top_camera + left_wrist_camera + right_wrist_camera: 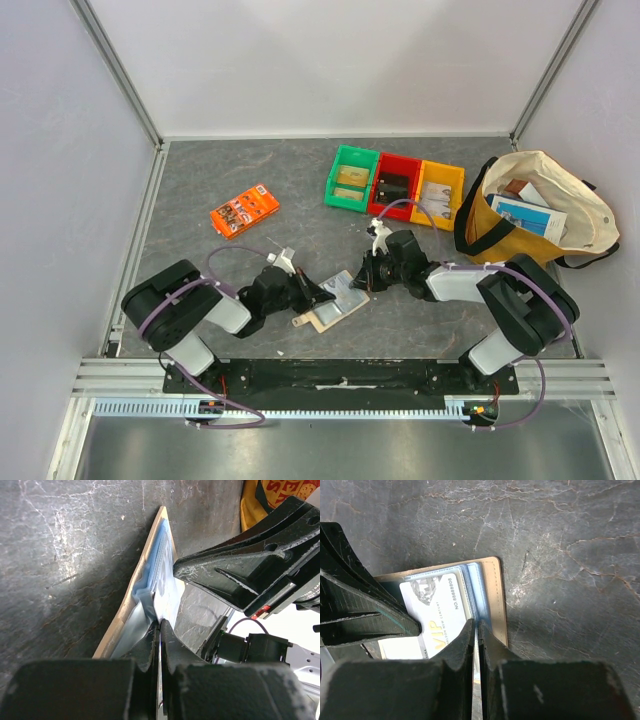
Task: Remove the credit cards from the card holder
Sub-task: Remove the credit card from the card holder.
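The card holder (pixel 338 303) lies open on the grey table between my two grippers, its tan edge (pixel 142 575) and silvery-blue pockets showing. A white credit card (pixel 438 605) printed "VIP" sits in a pocket, partly slid out toward the left gripper. My left gripper (pixel 318 296) is shut on that card's thin edge (pixel 160 626). Its black fingers (pixel 365 612) cover the card's left part in the right wrist view. From the other side, my right gripper (pixel 362 281) is shut on the holder's blue inner edge (pixel 476 625). Further cards are hidden in the pockets.
An orange flat packet (pixel 244 209) lies at the back left. Green (pixel 351 178), red (pixel 395 186) and yellow (pixel 439 193) bins stand in a row at the back. A cream and yellow tote bag (pixel 535 210) with papers sits at the right.
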{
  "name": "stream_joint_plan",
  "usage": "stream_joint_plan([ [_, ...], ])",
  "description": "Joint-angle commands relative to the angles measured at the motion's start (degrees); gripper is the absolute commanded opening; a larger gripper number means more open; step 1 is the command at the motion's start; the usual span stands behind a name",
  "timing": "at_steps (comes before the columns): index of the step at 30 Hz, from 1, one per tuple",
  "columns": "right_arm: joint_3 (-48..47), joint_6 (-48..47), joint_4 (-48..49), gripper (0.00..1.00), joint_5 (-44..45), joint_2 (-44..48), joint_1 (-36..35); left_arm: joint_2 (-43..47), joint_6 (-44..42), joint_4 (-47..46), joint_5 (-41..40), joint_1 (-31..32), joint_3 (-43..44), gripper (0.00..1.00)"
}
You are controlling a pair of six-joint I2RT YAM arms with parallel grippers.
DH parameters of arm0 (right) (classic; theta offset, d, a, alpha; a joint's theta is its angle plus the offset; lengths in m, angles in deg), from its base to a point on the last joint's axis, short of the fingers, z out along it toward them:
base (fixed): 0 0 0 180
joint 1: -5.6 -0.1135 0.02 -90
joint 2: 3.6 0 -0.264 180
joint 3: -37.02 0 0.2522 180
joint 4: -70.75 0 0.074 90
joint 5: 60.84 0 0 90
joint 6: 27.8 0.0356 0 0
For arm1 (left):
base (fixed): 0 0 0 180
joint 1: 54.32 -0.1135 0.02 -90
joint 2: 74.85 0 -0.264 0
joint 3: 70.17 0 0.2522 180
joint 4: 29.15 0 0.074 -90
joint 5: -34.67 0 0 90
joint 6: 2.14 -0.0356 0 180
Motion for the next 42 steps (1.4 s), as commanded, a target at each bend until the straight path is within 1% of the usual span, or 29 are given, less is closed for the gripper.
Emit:
stream_joint_plan([
  [1,1.5,-1.4,-7.5,0.1,1.8,-2.9,-0.4,2.8,1.7,1.5,1.4,0.5,-1.1,0.02],
  [5,1.5,-1.5,-7.8,0.09,1.9,-2.3,-0.3,4.3,2.6,3.3,1.6,0.5,-2.7,0.02],
  [11,1.2,-1.9,-7.6,0.09,0.9,-1.6,-0.2,8.5,1.1,10.3,1.2,0.5,-3.0,0.02],
  [17,-0.1,-2.7,-9.3,0.09,2.4,-0.9,-0.2,12.7,-0.5,15.7,1.2,0.5,-3.5,0.02],
  [21,-0.4,-2.7,-8.9,0.1,2.2,-0.3,-0.2,19.9,-1.1,21.0,0.2,0.5,-5.8,0.02],
  [25,-1.5,-3.0,-9.8,0.13,1.8,2.7,-0.2,30.0,-3.7,30.1,-1.2,0.6,-6.5,0.02],
  [27,-2.6,-3.4,-11.3,0.19,1.4,4.7,-0.2,35.0,-6.1,35.0,-2.1,0.5,-5.9,0.02],
  [28,-2.9,-3.6,-12.0,0.24,1.0,6.1,-0.2,37.6,-7.7,37.2,-2.2,0.6,-5.3,0.02],
  [29,-3.3,-3.8,-12.5,0.27,0.8,7.6,-0.2,39.7,-9.7,39.9,-2.6,0.5,-4.5,0.02],
  [33,-6.6,-7.5,-17.2,0.39,-1.8,15.6,-0.2,47.2,-20.6,49.3,-1.8,0.4,0.4,0.02],
  [35,-8.5,-11.2,-21.6,0.47,-4.2,19.8,-0.2,48.5,-28.9,55.5,0.5,0.4,4.2,0.02],
  [38,-12.0,-16.3,-26.8,0.58,-8.9,25.2,-0.2,48.1,-38.7,62.5,6.2,0.4,11.1,0.02],
  [41,-16.3,-22.2,-31.3,0.72,-15.0,27.9,-0.2,46.8,-48.1,69.6,10.9,0.5,18.1,0.02],
  [42,-17.4,-23.5,-32.3,0.75,-16.6,28.5,-0.3,46.0,-51.1,71.9,12.6,0.4,20.6,0.02],
])
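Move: The left fingers already pinch the near-left edge of the credit card, whose middle lies about 1 cm ahead and 2 cm to the right, some 1 cm lower. Under it is the card holder, its middle about 1 cm back, 1 cm right and 2 cm below the left hand. The holder's strap tab is roughly 8 cm left and 4 cm back. From the right hand, at the sleeve's right edge, the card's middle is about 3 cm back and 4 cm left. Back and to its left, the left hand draws the pinched card level out of the sleeve by about 6 cm, while the right fingers stay on the sleeve's edge. Then the left hand rises some 10 cm, still gripping the card and rolling about 30 degrees around its finger line, as the right hand opens wide, lets go and climbs about 15 cm with a slight tilt. ##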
